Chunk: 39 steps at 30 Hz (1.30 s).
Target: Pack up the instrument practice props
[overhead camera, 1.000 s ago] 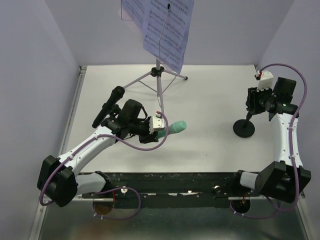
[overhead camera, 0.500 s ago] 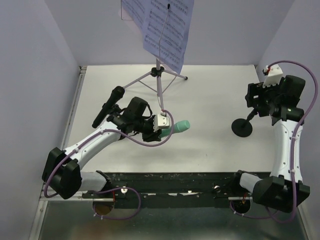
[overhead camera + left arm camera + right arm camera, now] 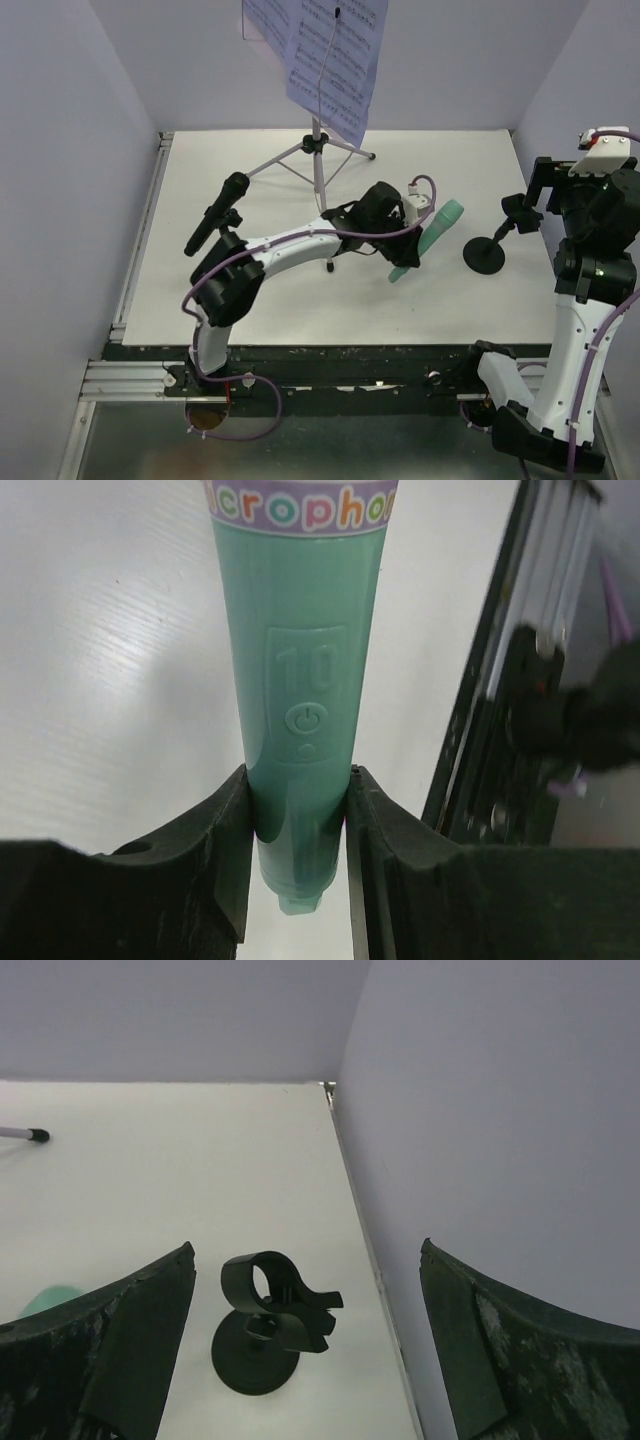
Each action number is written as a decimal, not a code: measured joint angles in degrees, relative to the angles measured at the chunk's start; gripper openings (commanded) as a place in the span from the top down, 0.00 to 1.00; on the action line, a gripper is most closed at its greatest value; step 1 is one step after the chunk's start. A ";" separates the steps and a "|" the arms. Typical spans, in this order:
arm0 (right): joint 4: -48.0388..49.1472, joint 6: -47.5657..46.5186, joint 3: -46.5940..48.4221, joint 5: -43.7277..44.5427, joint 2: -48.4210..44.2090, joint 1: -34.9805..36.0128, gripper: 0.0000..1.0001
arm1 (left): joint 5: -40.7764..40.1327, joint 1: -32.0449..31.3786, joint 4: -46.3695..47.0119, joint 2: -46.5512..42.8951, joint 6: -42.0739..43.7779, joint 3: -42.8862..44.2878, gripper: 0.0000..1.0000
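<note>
My left gripper (image 3: 420, 228) is shut on a teal microphone (image 3: 432, 236), which it holds tilted just left of a black round-based clip holder (image 3: 487, 254). In the left wrist view the fingers (image 3: 226, 832) pinch the microphone (image 3: 300, 680) near its tail end. The right gripper (image 3: 548, 190) hangs raised at the right, open and holding nothing. In its wrist view, the holder (image 3: 266, 1328) stands on the table below my wide right gripper (image 3: 305, 1250). The silver tripod (image 3: 318, 150) carries white sheet-music pages (image 3: 320, 50) at the back.
A black microphone (image 3: 216, 212) leans at the left, its lower end behind my left arm. One tripod leg (image 3: 324, 215) reaches forward under that arm. Lilac walls close in the table (image 3: 180, 290), and a black rail (image 3: 350, 360) runs along its near edge.
My left arm swung right across the table with the teal microphone, up beside the clip holder. The right gripper opened wide and lifted back to the right, away from the holder.
</note>
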 measured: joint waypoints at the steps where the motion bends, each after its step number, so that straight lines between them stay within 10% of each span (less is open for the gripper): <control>1: -0.04 0.52 0.07 0.00 -0.52 0.00 0.00 | -1.20 -0.17 1.57 3.58 -4.31 2.95 1.00; 12: -0.48 6.29 -0.98 -2.01 -1.53 0.00 0.00 | -4.61 -2.78 16.85 24.59 -48.35 10.14 1.00; 22: 0.72 8.57 -1.81 -4.42 1.18 0.00 0.01 | -6.25 -9.25 16.50 31.98 -71.04 16.85 1.00; 32: 1.75 10.47 -1.92 -5.31 2.73 0.00 0.01 | -5.40 -9.75 17.03 34.71 -78.36 20.50 0.38; 39: 2.47 11.87 -1.92 -6.10 3.65 0.00 0.01 | -3.91 -8.90 16.61 35.21 -80.37 20.57 0.27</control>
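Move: The green microphone, still pinched by the left hand with its head tilted up and forward, is bound for clear tabletop about 17 cm to that hand's right, 3 cm nearer the robot and 12 cm below. The empty microphone stand's base is some 24 cm right and 4 cm ahead; the foot of the music stand's near leg lies about 13 cm left and 1 cm ahead, both 13 cm lower. From the right hand, the laying spot is roughly 15 cm left, 8 cm back and 36 cm below. The green microphone is carried about 16 cm right and 10 cm down by the left hand, which first swings a little forward, then back, and rolls some 75 degrees about its pointing line so the head tips down level with the table. With the microphone down beside the empty stand, the fingers open. The right hand, wide open above the stand, edges about 3 cm forward and slightly left and down. ##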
